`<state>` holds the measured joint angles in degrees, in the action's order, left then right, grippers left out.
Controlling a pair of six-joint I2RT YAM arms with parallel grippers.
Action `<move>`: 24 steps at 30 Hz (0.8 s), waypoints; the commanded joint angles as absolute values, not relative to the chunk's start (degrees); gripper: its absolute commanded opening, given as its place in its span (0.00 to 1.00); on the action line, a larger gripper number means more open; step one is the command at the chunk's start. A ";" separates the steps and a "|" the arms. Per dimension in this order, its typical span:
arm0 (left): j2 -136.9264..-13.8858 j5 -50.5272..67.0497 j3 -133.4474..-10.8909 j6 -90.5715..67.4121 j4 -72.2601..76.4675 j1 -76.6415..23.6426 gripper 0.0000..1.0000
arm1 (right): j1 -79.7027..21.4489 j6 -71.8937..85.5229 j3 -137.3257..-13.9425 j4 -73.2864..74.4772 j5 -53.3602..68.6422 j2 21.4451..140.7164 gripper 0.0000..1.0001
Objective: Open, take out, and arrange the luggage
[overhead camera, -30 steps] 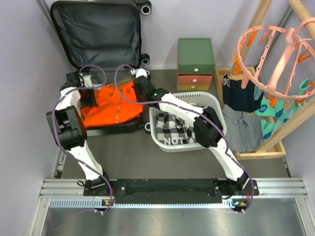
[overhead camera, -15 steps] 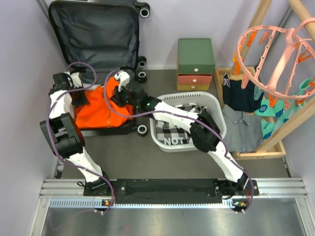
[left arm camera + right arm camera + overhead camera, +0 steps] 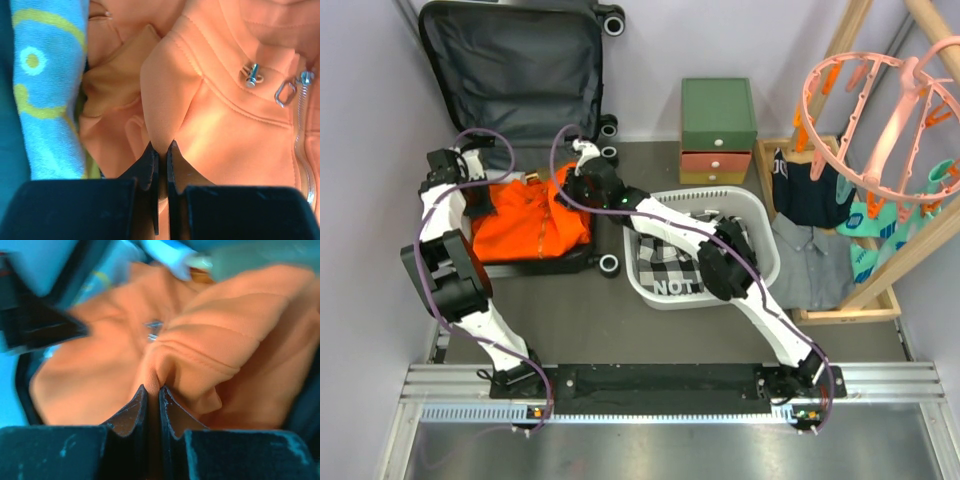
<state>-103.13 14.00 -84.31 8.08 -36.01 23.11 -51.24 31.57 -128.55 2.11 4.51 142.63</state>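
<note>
The luggage (image 3: pixel 510 70) lies open at the back left, its dark grey lined lid leaning on the wall. An orange zip jacket (image 3: pixel 525 225) fills the lower half. My left gripper (image 3: pixel 480 200) is at the jacket's left edge, shut on a fold of orange cloth (image 3: pixel 165 100) near the collar. My right gripper (image 3: pixel 577 188) is at the jacket's right edge, also shut on a pinched ridge of the jacket (image 3: pixel 200 355). In the left wrist view a blue cloth with yellow rings (image 3: pixel 47 85) lies beside the jacket.
A white laundry basket (image 3: pixel 761 240) holding a black-and-white checked cloth (image 3: pixel 670 260) stands right of the luggage. A green-and-orange drawer box (image 3: pixel 718 130) sits behind it. A wooden rack with a pink peg hanger (image 3: pixel 880 110) and hung clothes (image 3: pixel 810 190) fills the right side.
Both arms have swung left with the jacket in their grip. Since half a second ago the right gripper has shifted slightly right, spreading the jacket wider.
</note>
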 commanded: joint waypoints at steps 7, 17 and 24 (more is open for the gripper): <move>-105.11 11.51 -88.85 8.96 -36.65 23.47 0.29 | -50.44 26.91 -136.76 17.40 -4.64 144.68 0.29; -107.22 8.09 -89.39 10.37 -40.34 23.47 0.64 | -53.70 14.15 -140.36 20.11 -17.57 145.72 0.56; -111.26 9.14 -90.44 10.81 -42.71 23.03 0.64 | -55.02 8.09 -140.19 21.00 -26.54 146.77 0.59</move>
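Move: Both hands still pinch the orange hoodie in the luggage's lower shell. Its middle lies some 11 cm right of the left hand, 4 cm back and 4 cm below; from the right hand, about 6 cm left, 5 cm back and 8 cm below. The gold-brown item is roughly 7 cm left and 3 cm ahead of the right hand; the white basket's middle is 33 cm right, 13 cm back. A blue patterned cloth sits about 4 cm left and 3 cm ahead of the left hand. Down and slightly forward the right hand lowers its pinch of the orange hoodie about 4 cm into the luggage, opens, then draws some 2 cm to the right as its fingers tip downward by roughly 25 degrees. The left hand eases about 2 cm left, opens to let its pinch go, and then sinks, open fingers still straddling the fabric. ##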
